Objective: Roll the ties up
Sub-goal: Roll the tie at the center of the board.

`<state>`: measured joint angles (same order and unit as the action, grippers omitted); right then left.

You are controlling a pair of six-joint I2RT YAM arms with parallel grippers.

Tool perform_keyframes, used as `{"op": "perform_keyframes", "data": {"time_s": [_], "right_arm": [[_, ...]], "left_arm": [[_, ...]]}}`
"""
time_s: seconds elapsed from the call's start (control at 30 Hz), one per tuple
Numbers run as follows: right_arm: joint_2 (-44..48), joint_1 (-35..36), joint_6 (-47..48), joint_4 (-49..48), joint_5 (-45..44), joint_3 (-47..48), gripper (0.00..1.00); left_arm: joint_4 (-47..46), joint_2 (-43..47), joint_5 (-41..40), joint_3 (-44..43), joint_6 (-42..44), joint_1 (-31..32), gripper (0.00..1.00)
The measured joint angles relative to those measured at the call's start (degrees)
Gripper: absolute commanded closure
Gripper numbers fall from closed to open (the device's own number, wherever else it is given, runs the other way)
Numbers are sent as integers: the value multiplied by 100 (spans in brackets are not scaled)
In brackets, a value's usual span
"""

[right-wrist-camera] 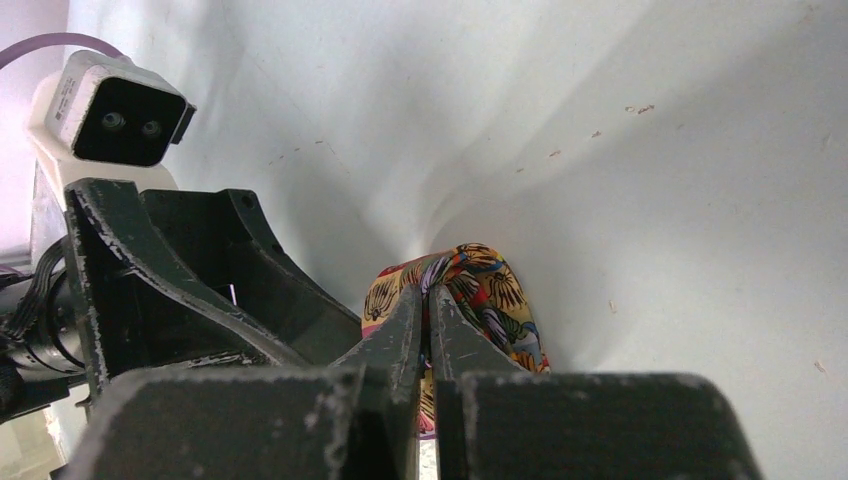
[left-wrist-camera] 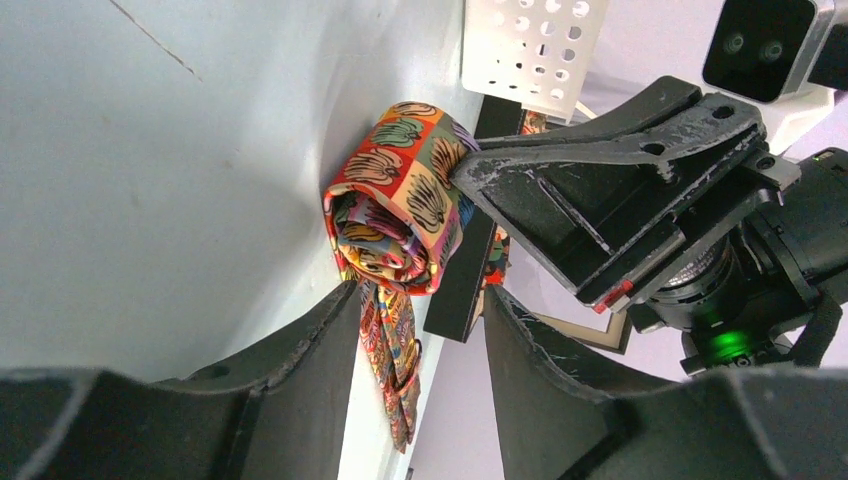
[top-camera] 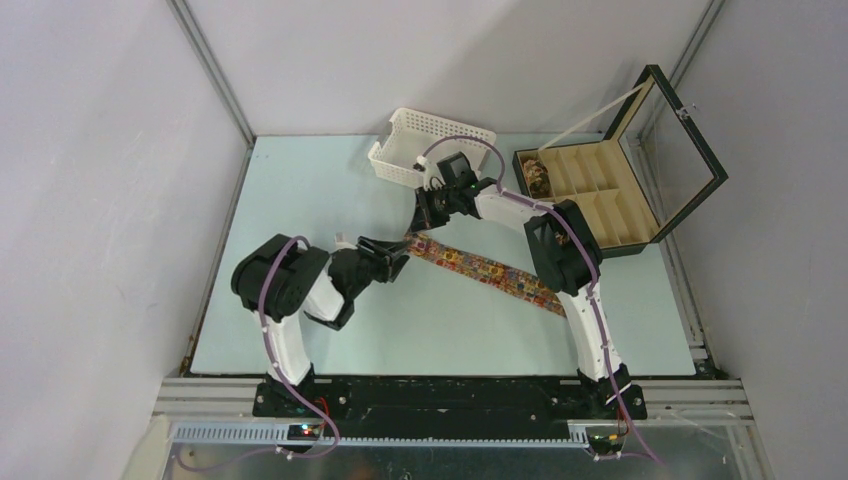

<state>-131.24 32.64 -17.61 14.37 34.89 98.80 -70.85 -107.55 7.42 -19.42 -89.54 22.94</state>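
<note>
One tie (top-camera: 490, 268) lies as a flat strip slanting across the table, its far left end wound into a small coil (left-wrist-camera: 395, 200). My right gripper (top-camera: 422, 228) is shut on that coil, its fingertips pinching the outer fold of fabric (right-wrist-camera: 428, 292). My left gripper (top-camera: 398, 260) is just left of the coil and open. In the left wrist view its fingers (left-wrist-camera: 325, 345) stand apart below the coil, with the tie's strip (left-wrist-camera: 392, 365) showing on the table between them, untouched. A second rolled tie (top-camera: 537, 178) sits in the box's left compartment.
A white perforated basket (top-camera: 430, 150) stands at the back, just behind the right wrist. The black compartmented box (top-camera: 600, 195) with its glass lid (top-camera: 685, 150) raised is at the back right. The right arm (top-camera: 565, 255) crosses over the strip's near end.
</note>
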Motion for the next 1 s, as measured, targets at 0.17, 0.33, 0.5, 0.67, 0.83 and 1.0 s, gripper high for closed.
{"op": "perform_keyframes", "data": {"time_s": [0.17,0.33,0.5,0.67,0.83,1.0], "right_arm": [[0,-13,0,-11,26,-20,100],[0,-15,-2,-24,44,-44,100],[0,-17,0,-39,50,-52,100],[2,-24,0,-44,85,-52,100],[2,-26,0,-44,87,-57,100],[2,-28,0,-46,85,-63,100]], "left_arm": [[-107,-179,-52,-83,-57,17,50],[-140,-208,-129,-162,-66,33,51],[-144,-208,-149,-297,-63,42,54],[-146,-262,-175,-363,-55,46,64],[-149,-354,-195,-365,-57,46,79],[-151,-378,-234,-365,-46,57,94]]}}
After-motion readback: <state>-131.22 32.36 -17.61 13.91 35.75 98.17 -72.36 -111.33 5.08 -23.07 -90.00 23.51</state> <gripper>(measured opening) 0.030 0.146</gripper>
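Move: The tie's rolled end lies about 3 cm ahead of the left fingertips, 2 cm to their right and 1 cm lower. The right fingers already hold its far upper edge, so its middle is some 1 cm back of them, level sideways and 1 cm lower. From the left hand, the middle of the visible flat tie is roughly 17 cm right, 4 cm back and 3 cm lower; the white basket is about 22 cm ahead, 6 cm right. The rolled end of the tie is approached by the left hand, which slides its half-open fingers forward about 2 cm around the roll's near rim, rising nearly 1 cm on the way and sinking again. It then stays there while the fingers draw nearly shut, beginning to pinch the rim's cloth, with the wrist all but unturned. The right hand keeps its shut grip on the roll's far edge and stays in place. ##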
